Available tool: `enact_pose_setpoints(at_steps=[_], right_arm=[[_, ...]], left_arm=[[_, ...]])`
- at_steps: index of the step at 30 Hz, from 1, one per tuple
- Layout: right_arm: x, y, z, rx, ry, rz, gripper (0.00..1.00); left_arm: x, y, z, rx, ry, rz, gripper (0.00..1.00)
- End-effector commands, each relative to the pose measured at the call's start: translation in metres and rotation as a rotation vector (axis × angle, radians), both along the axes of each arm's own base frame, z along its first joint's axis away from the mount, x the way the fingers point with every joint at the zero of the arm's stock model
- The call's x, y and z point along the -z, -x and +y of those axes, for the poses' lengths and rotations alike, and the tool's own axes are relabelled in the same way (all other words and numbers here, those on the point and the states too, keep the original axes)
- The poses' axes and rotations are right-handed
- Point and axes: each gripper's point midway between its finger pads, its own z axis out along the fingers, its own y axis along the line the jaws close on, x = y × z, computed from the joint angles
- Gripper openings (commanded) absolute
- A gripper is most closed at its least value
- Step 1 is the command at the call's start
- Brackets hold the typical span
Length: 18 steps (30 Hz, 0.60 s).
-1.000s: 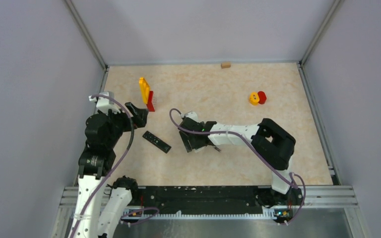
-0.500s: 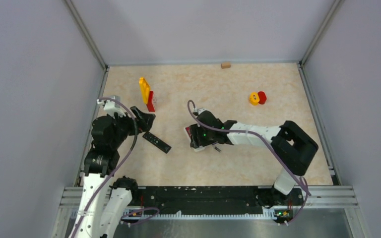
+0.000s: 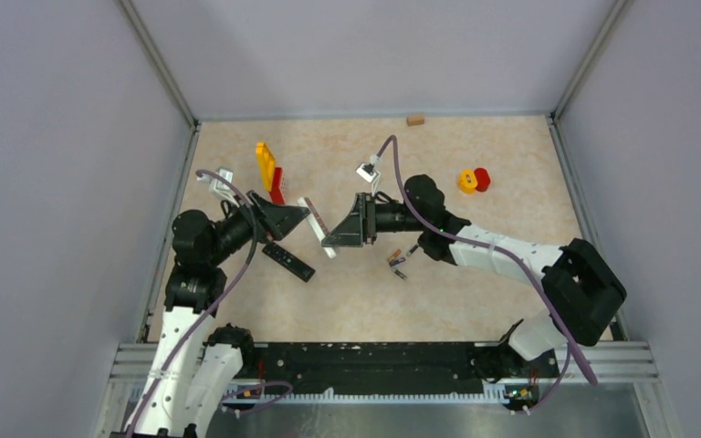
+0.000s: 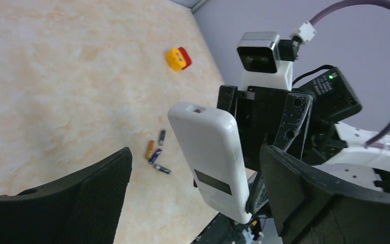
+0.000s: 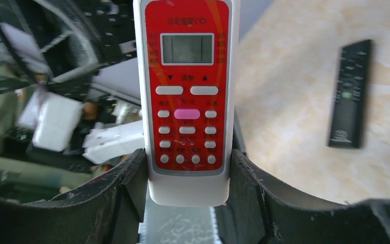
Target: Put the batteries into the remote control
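The remote control (image 3: 316, 226), white with a red button face (image 5: 185, 96), hangs above the table with my right gripper (image 3: 336, 235) shut on its lower end (image 5: 188, 157). Its white back (image 4: 210, 157) faces my left gripper (image 3: 299, 219), whose jaws stand wide open on either side of it without touching (image 4: 195, 152). Several batteries (image 3: 396, 262) lie loose on the table below the right arm, orange, purple-blue and dark (image 4: 155, 152).
A black remote (image 3: 288, 261) lies flat below the left gripper (image 5: 349, 94). Yellow and red blocks (image 3: 269, 169) stand at the back left, a yellow and red pair (image 3: 474, 180) at the back right, a small wooden block (image 3: 414, 119) by the far wall.
The right gripper closed on the white remote, lifted it off the table and swung it left. The left gripper moved right, towards the remote, still open.
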Motion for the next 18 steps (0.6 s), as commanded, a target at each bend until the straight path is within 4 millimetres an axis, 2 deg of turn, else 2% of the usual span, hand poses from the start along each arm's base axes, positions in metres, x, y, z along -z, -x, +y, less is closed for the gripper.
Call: enact_pose_setpoints(at_steps=[1,5,10,18], right_arm=[[-0.082,0.031,-0.009,-0.154,-0.242,-0.057,0.38],[-0.089,0.035,-0.010,-0.173,-0.249,-0.042,0.38],[-0.101,0.043,-0.010,-0.233,-0.307,-0.013,0.38],[-0.088,0.037,0.001,-0.247,-0.279,0.043,0.38]], left_arm=[[-0.042,0.015,-0.016,0.128,0.127,-0.065,0.99],[-0.054,0.028,-0.026,0.221,0.173,-0.083,0.99],[-0.055,0.029,-0.030,0.259,0.244,-0.020,0.95],[-0.052,0.029,-0.034,0.285,0.299,0.032,0.59]])
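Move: The remote control, already held near its lower end by the right hand, has its middle about 3 cm back, 5 cm right and 3 cm below the left hand. It lies some 4 cm ahead, 3 cm left and 2 cm above the right hand. From the left hand, the black remote is about 7 cm left and 1 cm back, and the batteries 26 cm right and 1 cm back, both some 27 cm below. Left hand rises 5 cm, swinging right, closing around the remote control's free end; right keeps hold, lifting back 6 cm. ##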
